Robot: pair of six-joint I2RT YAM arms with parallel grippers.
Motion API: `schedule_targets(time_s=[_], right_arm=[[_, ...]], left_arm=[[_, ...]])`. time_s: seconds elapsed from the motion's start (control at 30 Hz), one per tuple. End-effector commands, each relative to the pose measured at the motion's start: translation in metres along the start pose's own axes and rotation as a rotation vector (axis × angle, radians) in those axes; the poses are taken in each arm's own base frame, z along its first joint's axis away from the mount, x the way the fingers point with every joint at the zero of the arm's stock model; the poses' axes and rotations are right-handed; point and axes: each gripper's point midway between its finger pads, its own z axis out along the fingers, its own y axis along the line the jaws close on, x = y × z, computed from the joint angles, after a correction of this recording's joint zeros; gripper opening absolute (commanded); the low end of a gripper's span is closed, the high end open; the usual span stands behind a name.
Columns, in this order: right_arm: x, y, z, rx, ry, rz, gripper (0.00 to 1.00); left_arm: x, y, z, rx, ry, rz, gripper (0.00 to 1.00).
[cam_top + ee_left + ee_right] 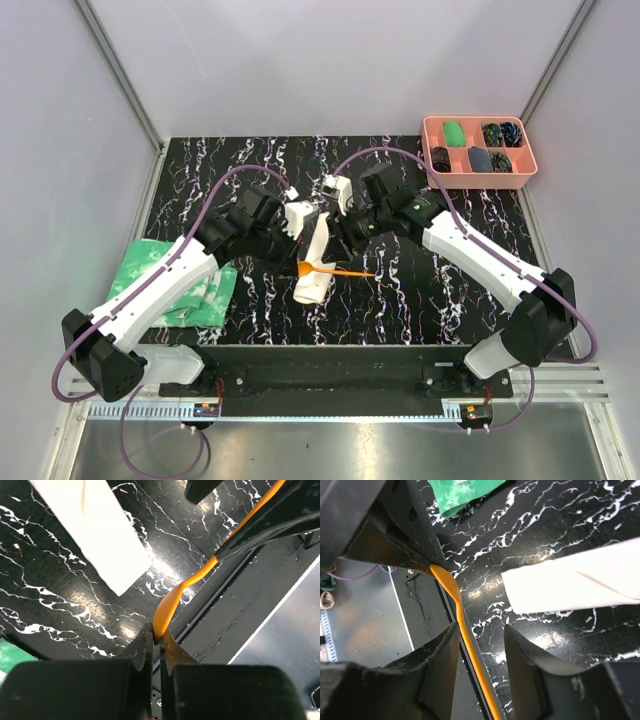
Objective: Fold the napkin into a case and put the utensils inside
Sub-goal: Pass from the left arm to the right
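The napkin [313, 262] lies on the black marbled table as a narrow, folded cream-white case. It also shows as the napkin [95, 530] in the left wrist view and the napkin [570, 582] in the right wrist view. Just beside its near end is an orange spoon [340, 271]. My left gripper [156, 639] is shut on the wide end of the spoon [172, 602]. The slim handle of the spoon [470, 645] runs between the fingers of my right gripper [480, 626]. That gripper is open, and the handle sits nearer its left finger.
A pink compartment tray [432, 140] with dark and green items stands at the back right. A green-and-white mottled cloth [150, 270] lies at the left under my left arm. The table's near edge and metal rail [235, 595] are well below both grippers and nearer to me.
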Motion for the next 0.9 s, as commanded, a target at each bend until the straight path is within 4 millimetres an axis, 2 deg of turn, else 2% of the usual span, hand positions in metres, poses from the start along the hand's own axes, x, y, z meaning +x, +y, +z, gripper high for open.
schedule_targets(time_s=[0.0,0.27,0.5,0.67,0.77,0.8,0.83,0.87], right_arm=[[0.000,0.008,0.011,-0.092,-0.012,-0.017,0.49],[0.024,0.021,0.031,-0.199,0.033,0.034,0.43],[0.018,0.031,0.029,-0.250,0.003,0.039,0.44],[0.026,0.032,0.032,-0.271,0.022,0.059,0.43],[0.029,0.031,0.034,-0.278,0.024,0.067,0.34],[0.027,0.031,0.034,-0.273,0.013,0.072,0.28],[0.025,0.029,0.035,-0.268,0.006,0.082,0.12],[0.021,0.029,0.036,-0.262,-0.005,0.092,0.04]], left_arm=[[-0.018,-0.014,-0.013,0.058,-0.072,0.037,0.00],[-0.025,-0.014,-0.012,0.057,-0.076,0.038,0.00],[-0.025,-0.012,-0.010,0.049,-0.069,0.040,0.00],[-0.027,-0.012,-0.013,0.042,-0.079,0.039,0.00],[-0.029,-0.013,-0.015,0.043,-0.085,0.041,0.00],[-0.030,-0.014,-0.015,0.047,-0.087,0.047,0.00],[-0.030,-0.012,-0.015,0.042,-0.088,0.047,0.00],[-0.031,-0.009,-0.016,0.018,-0.091,0.021,0.00]])
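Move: The orange spoon is already pinched at its bowl by the left gripper; its middle lies about 8 cm to the right of that hand, roughly level with it in reach and height. From the open right gripper, the spoon's middle is some 4 cm back, 1 cm right and 4 cm down. The folded white napkin lies on the table about 2 cm ahead, 2 cm left and 17 cm below the right hand; the green cloth's middle is about 24 cm left, 1 cm ahead and 15 cm below the left hand. Keep the left gripper shut on the spoon's bowl, near its place, while you bring the right gripper back and down, slightly left, about 5 cm in all, to the handle just past the bowl. Swing its fingertips some 15 degrees back towards the base on the way, then close the fingers around the handle from half open to nearly shut. ##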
